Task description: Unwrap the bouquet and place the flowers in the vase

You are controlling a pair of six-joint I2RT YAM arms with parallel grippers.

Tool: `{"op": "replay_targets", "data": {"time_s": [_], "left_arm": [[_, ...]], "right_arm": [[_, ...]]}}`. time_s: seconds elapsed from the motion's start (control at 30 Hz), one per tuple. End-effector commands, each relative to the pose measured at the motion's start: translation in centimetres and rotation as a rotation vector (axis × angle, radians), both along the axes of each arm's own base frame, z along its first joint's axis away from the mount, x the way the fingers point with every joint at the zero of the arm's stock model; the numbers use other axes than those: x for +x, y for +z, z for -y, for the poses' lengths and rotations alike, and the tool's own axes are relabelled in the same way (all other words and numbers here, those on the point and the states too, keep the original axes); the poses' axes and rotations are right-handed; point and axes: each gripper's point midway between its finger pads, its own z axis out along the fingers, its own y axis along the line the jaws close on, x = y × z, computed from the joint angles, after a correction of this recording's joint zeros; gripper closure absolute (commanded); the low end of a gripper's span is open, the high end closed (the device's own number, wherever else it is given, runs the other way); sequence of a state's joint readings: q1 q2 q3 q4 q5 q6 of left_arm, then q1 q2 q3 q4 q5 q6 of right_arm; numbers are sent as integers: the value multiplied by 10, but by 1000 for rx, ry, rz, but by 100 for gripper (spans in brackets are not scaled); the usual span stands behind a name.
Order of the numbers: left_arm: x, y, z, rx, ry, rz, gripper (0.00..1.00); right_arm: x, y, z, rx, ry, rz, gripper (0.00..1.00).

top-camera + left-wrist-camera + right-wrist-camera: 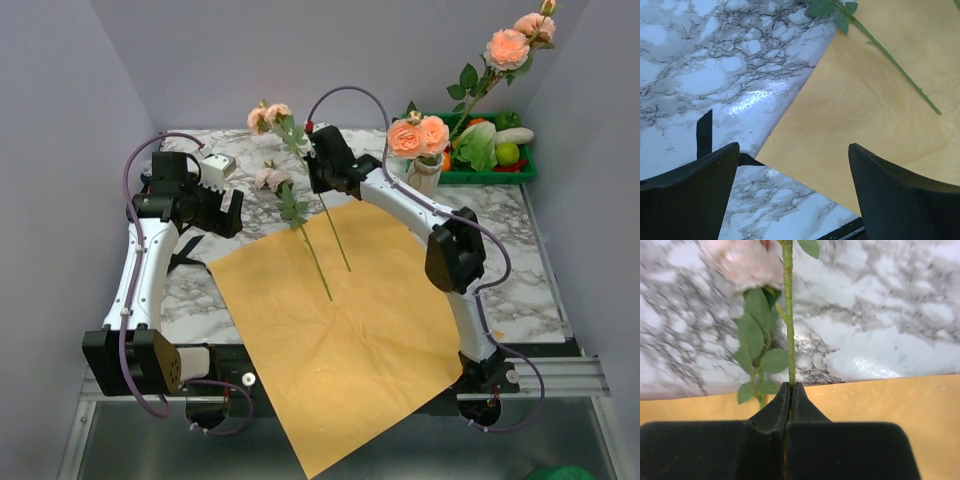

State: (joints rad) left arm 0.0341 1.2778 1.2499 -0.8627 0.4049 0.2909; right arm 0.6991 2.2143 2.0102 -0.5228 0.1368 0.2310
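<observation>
The bouquet's orange paper point(340, 340) lies spread flat on the marble table. My right gripper point(318, 183) is shut on the thin green stem point(788, 315) of a peach rose point(268, 115), just past the paper's far edge; its jaws point(791, 386) pinch the stem. A second, pale-pink rose point(270, 178) lies beside it with its stem on the paper. The cream vase point(424, 176) stands at the back right with peach roses point(420, 135) in it. My left gripper point(238, 212) is open over the paper's left corner point(794, 146), holding nothing.
A black ribbon point(704, 132) lies on the marble by the paper's left corner. A green crate of vegetables point(490, 160) stands behind the vase. A small white camera point(217, 165) sits on my left wrist. Grey walls enclose three sides of the table.
</observation>
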Motion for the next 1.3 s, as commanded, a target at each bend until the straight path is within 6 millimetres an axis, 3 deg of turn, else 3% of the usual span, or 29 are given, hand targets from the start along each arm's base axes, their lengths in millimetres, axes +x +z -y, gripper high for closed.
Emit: {"op": "replay_targets", "data": {"time_s": [0.0,0.07,0.23,0.3,0.33,0.4,0.43,0.53,0.57,0.63,0.67,0.77,0.87,0.9,0.97,1.13,1.27], "left_arm": [[-6,22,1,-10,-11,51,1],[-7,22,0,-5,-9,53,1],[-7,27,1,-11,-11,62,1],[-7,26,3,-24,-15,57,1],[-7,27,4,-27,-14,59,1],[-6,26,5,-37,-14,52,1],[-5,25,5,-39,-14,49,1],[-4,25,4,-35,-10,47,1],[-4,26,4,-33,-7,49,1],[-3,27,3,-28,-3,54,1],[-3,28,3,-29,-4,58,1],[-3,28,3,-26,-5,60,1],[-3,29,2,-23,-6,59,1],[-2,28,2,-22,-7,58,1],[-2,29,3,-23,-12,63,1],[2,29,5,-36,-19,57,1],[5,32,6,-37,-23,63,1]], "right_arm": [[9,97,-5,125,11,215,99],[7,118,-7,169,30,265,99],[-24,191,-6,249,97,426,99],[-36,223,-9,277,128,508,99],[-47,251,-4,303,134,560,99],[-65,289,-3,324,167,660,99],[-76,318,5,341,170,723,99],[-98,367,20,354,171,841,99],[-111,396,35,380,162,894,99],[-125,422,56,401,137,944,99],[-137,441,77,409,107,997,99],[-159,473,118,416,31,1137,99],[-183,488,173,387,-89,1269,99],[-190,479,187,367,-117,1285,99],[-201,485,215,361,-202,1347,99],[-203,474,254,262,-310,1383,99],[-187,461,272,212,-366,1383,99]]}}
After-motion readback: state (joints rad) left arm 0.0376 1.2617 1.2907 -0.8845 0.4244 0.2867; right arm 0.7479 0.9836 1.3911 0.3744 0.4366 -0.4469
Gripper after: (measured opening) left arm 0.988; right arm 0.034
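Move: The stem of the rose spray is already in the right fingers; the vase it is meant for stands about 20 cm to that hand's right and roughly level with it in reach, its middle near hand height. The last flower lies on the table about 13 cm below, its middle some 3 cm left and 4 cm back. The green crate is about 33 cm right and 20 cm ahead. From the left hand, the vase is roughly 43 cm right and 15 cm ahead. The held rose spray is carried high off the table, still pinched by its stem in the shut right fingers: fast and nearly straight up at first, then back and sweeping to the right, close to 50 cm up, 20 back and 25 right in all. The wrist tips up by about 80 degrees, taking the fingers from slanting down to pointing forward and up, with a small forward turn-back only at the very end. ##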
